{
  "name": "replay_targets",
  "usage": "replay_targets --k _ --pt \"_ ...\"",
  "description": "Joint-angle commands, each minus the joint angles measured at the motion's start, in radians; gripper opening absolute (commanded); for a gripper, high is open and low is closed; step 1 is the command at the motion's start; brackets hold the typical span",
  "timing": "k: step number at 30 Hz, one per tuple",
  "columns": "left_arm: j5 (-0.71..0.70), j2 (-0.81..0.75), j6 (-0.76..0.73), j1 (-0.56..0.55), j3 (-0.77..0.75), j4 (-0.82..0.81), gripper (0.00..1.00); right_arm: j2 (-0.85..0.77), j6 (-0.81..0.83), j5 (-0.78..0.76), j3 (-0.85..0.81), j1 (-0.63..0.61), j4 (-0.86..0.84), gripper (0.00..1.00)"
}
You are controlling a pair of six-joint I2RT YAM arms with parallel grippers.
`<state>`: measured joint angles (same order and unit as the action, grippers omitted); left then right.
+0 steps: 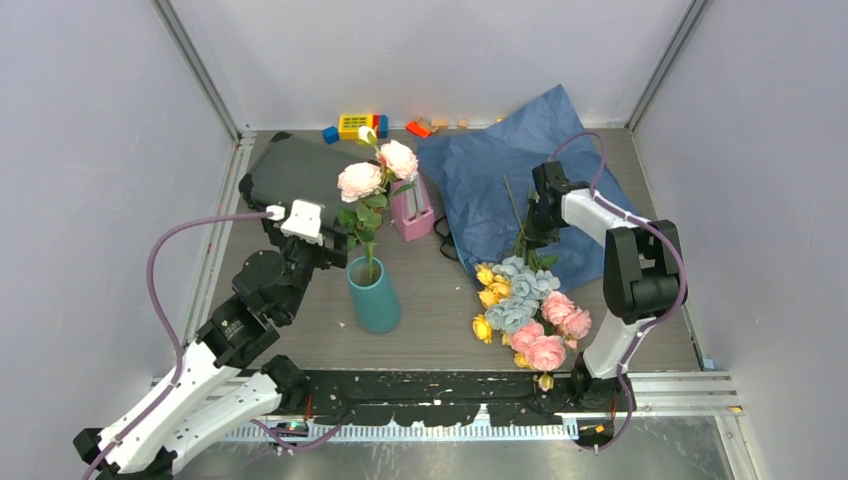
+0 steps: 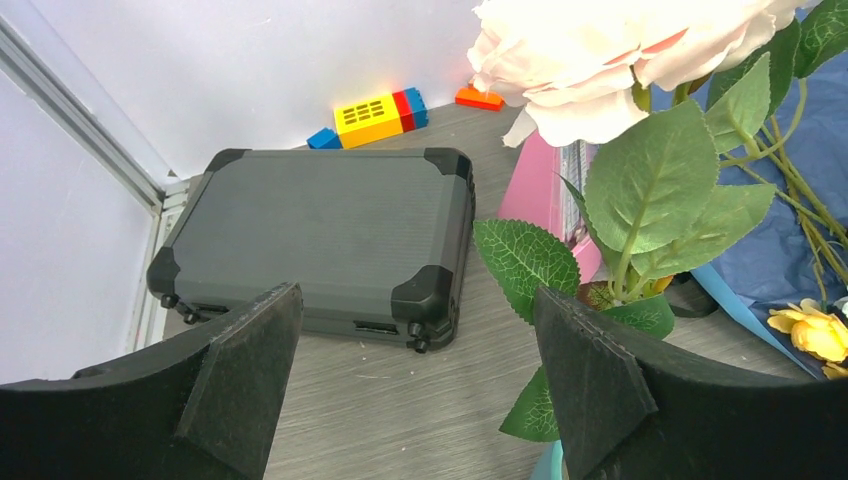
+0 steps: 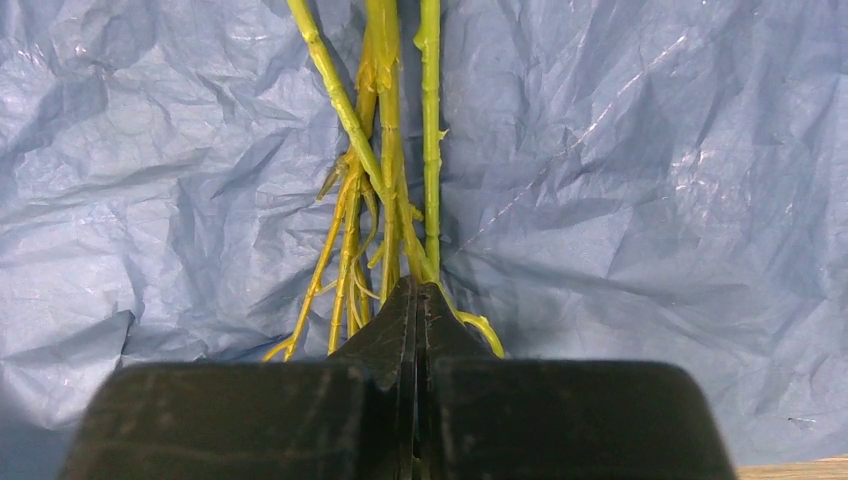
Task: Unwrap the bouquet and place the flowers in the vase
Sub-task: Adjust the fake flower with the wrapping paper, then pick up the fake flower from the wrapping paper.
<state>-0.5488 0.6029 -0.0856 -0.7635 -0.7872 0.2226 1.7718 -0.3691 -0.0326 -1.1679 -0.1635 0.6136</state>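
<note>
The teal vase (image 1: pixel 375 295) stands left of centre and holds two pale pink flowers (image 1: pixel 362 180) on one leafy stem; the same blooms (image 2: pixel 600 50) fill the top of the left wrist view. My left gripper (image 1: pixel 335 252) (image 2: pixel 415 330) is open just left of that stem, with nothing between its fingers. The rest of the bouquet, with pink, pale blue and yellow flowers (image 1: pixel 525 305), lies unwrapped on the table, its stems (image 3: pixel 385 150) resting on the spread blue paper (image 1: pixel 490 170) (image 3: pixel 650 180). My right gripper (image 1: pixel 530 235) (image 3: pixel 415 290) is shut just above the stems.
A pink metronome (image 1: pixel 412 210) stands behind the vase. A dark grey case (image 1: pixel 290 170) (image 2: pixel 320 230) lies at the back left. Toy bricks (image 1: pixel 360 125) (image 2: pixel 375 115) line the back wall. A black cord (image 1: pixel 445 245) lies by the paper's left edge.
</note>
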Motion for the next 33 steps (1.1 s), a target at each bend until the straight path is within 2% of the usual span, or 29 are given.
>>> replay_targets --k 1,6,10,18,21,23,26,28,33 --pt "-0.010 -0.015 0.010 0.004 -0.042 -0.011 0.88 -0.075 -0.010 -0.058 0.013 -0.007 -0.028 0.00" --pt "0.000 -0.026 0.016 0.004 -0.064 -0.004 0.88 -0.259 -0.016 -0.075 -0.014 -0.007 -0.038 0.00" --pt "0.016 -0.027 0.021 0.004 -0.086 -0.001 0.88 -0.339 -0.019 -0.068 -0.041 -0.007 -0.042 0.00" --pt "0.071 -0.003 0.018 0.004 -0.142 0.045 0.88 -0.359 -0.010 -0.048 -0.053 -0.007 -0.017 0.00" --pt "0.092 0.008 0.020 0.004 -0.148 0.055 0.88 -0.308 -0.015 -0.028 -0.064 -0.005 0.018 0.00" --pt "0.099 0.017 0.025 0.004 -0.149 0.059 0.88 -0.265 -0.025 -0.026 -0.066 -0.005 0.049 0.07" --pt "0.107 0.028 0.031 0.004 -0.147 0.064 0.88 -0.227 -0.041 -0.038 -0.045 -0.007 0.027 0.23" --pt "0.109 0.033 0.035 0.004 -0.146 0.065 0.88 -0.199 -0.050 -0.047 -0.036 -0.009 0.009 0.30" --pt "0.110 0.040 0.040 0.004 -0.140 0.064 0.88 -0.120 -0.042 -0.104 -0.051 -0.020 -0.035 0.36"
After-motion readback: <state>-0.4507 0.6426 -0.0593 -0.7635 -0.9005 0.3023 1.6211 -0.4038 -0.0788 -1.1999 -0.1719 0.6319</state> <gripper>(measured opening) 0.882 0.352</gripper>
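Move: The flower stems lie under the right hand's shut fingertips, about 1 cm ahead, 1 cm left and 1 cm below. The blue flowers are some 9 cm back and 3 cm left of the hand, the yellow ones about 9 cm back and 9 cm left, the pink ones some 18 cm back and 2 cm right, all near its height. From the left hand the stems are roughly 12 cm ahead, 37 cm right and 29 cm below. Right hand rises 14 cm from the stems, sinks 8 back, opening partway; left hand bobs up 4 cm. ##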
